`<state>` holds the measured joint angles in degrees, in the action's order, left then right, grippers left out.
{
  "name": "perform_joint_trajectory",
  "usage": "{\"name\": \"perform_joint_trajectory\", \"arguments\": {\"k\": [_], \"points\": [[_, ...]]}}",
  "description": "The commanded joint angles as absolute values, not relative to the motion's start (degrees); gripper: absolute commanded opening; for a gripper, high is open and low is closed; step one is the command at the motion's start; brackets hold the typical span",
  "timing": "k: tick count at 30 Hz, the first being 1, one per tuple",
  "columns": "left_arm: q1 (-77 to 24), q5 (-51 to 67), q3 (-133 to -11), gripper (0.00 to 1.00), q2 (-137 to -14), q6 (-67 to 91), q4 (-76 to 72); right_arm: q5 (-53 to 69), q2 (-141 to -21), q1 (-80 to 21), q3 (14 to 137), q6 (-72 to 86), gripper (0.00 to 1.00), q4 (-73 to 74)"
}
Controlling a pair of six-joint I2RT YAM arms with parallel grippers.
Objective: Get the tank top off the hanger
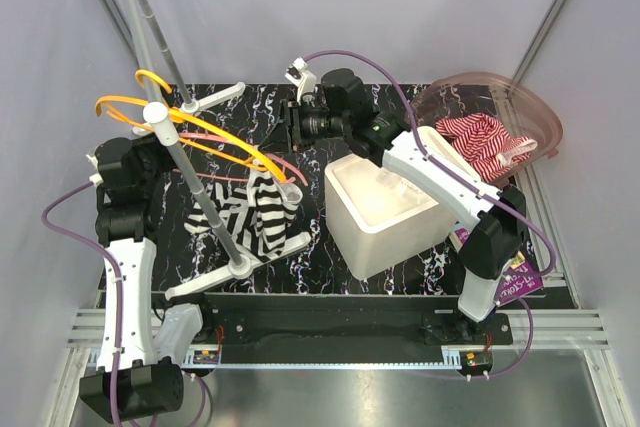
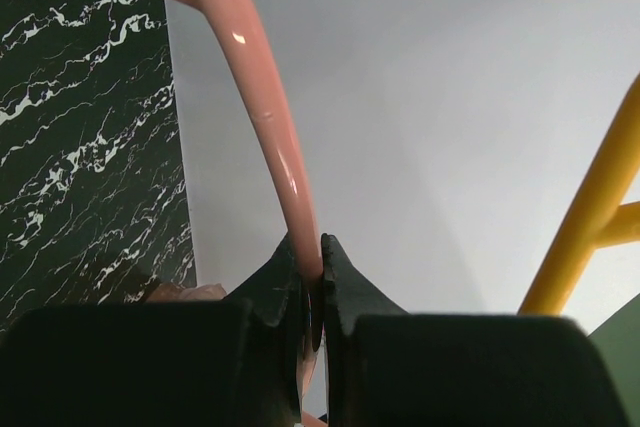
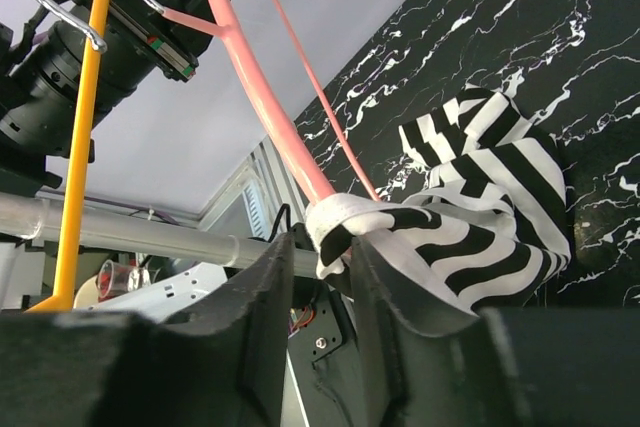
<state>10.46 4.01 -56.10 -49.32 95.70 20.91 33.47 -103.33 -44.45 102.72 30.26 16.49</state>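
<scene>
The black-and-white striped tank top droops from the right end of a pink hanger onto the black marble table. In the left wrist view my left gripper is shut on the pink hanger's rod. In the right wrist view the tank top's white-edged strap is looped round the hanger's end. My right gripper is closing on that strap, with the rest of the tank top hanging to its right.
Yellow hangers hang on the grey rack pole, which crosses above the pink hanger. A white tub stands to the right of the tank top. A clear basket with a red striped garment is at the back right.
</scene>
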Motion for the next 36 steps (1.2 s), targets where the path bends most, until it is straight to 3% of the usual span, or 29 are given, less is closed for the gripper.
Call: {"name": "perform_joint_trajectory", "arguments": {"k": [1, 6, 9, 11, 27, 36], "points": [[10.81, 4.92, -56.43, 0.00, -48.43, 97.73, 15.30, 32.34, -105.03, -46.14, 106.34, 28.65, 0.34, 16.96], [10.81, 4.84, -56.69, 0.00, -48.34, 97.73, 15.03, 31.99, -106.43, -47.02, 107.66, 28.65, 0.27, 17.14], [10.81, 4.66, -57.13, 0.00, -48.69, 97.82, 14.94, 31.20, -106.44, -47.20, 107.93, 28.65, 0.15, 17.40], [10.72, 4.13, -57.13, 0.00, -48.69, 97.56, 14.94, 30.50, -105.91, -47.20, 107.23, 27.95, 0.01, 17.58], [11.60, -3.60, -61.52, 0.00, -49.13, 97.92, 17.84, 23.83, -88.61, -47.11, 86.94, 24.87, 0.00, 15.48], [13.18, -7.39, -68.55, 0.00, -48.43, 92.02, 25.22, 25.75, -88.95, -46.14, 86.32, 25.31, 0.00, 14.94]]}}
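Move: The tank top's strap, looped over the right end of the pink hanger, lies about 3 cm back and 3 cm below the right hand, barely 1 cm to its left. The pink hanger's tip is some 5 cm back, 5 cm right and 3 cm lower; the yellow hanger's right end hangs roughly 8 cm back, 3 cm right and 6 cm higher. From the left hand the strap is about 18 cm right, 5 cm back and 4 cm lower. The right fingers, already partly closed, shut fully on the strap with a small nudge left and forward, then draw it about 7 cm to the right and back, sinking slightly. The left hand keeps its grip on the pink hanger and, late on, lifts it about 5 cm while shifting some 3 cm left and turning it about 10 degrees counter-clockwise, away from the right hand. ##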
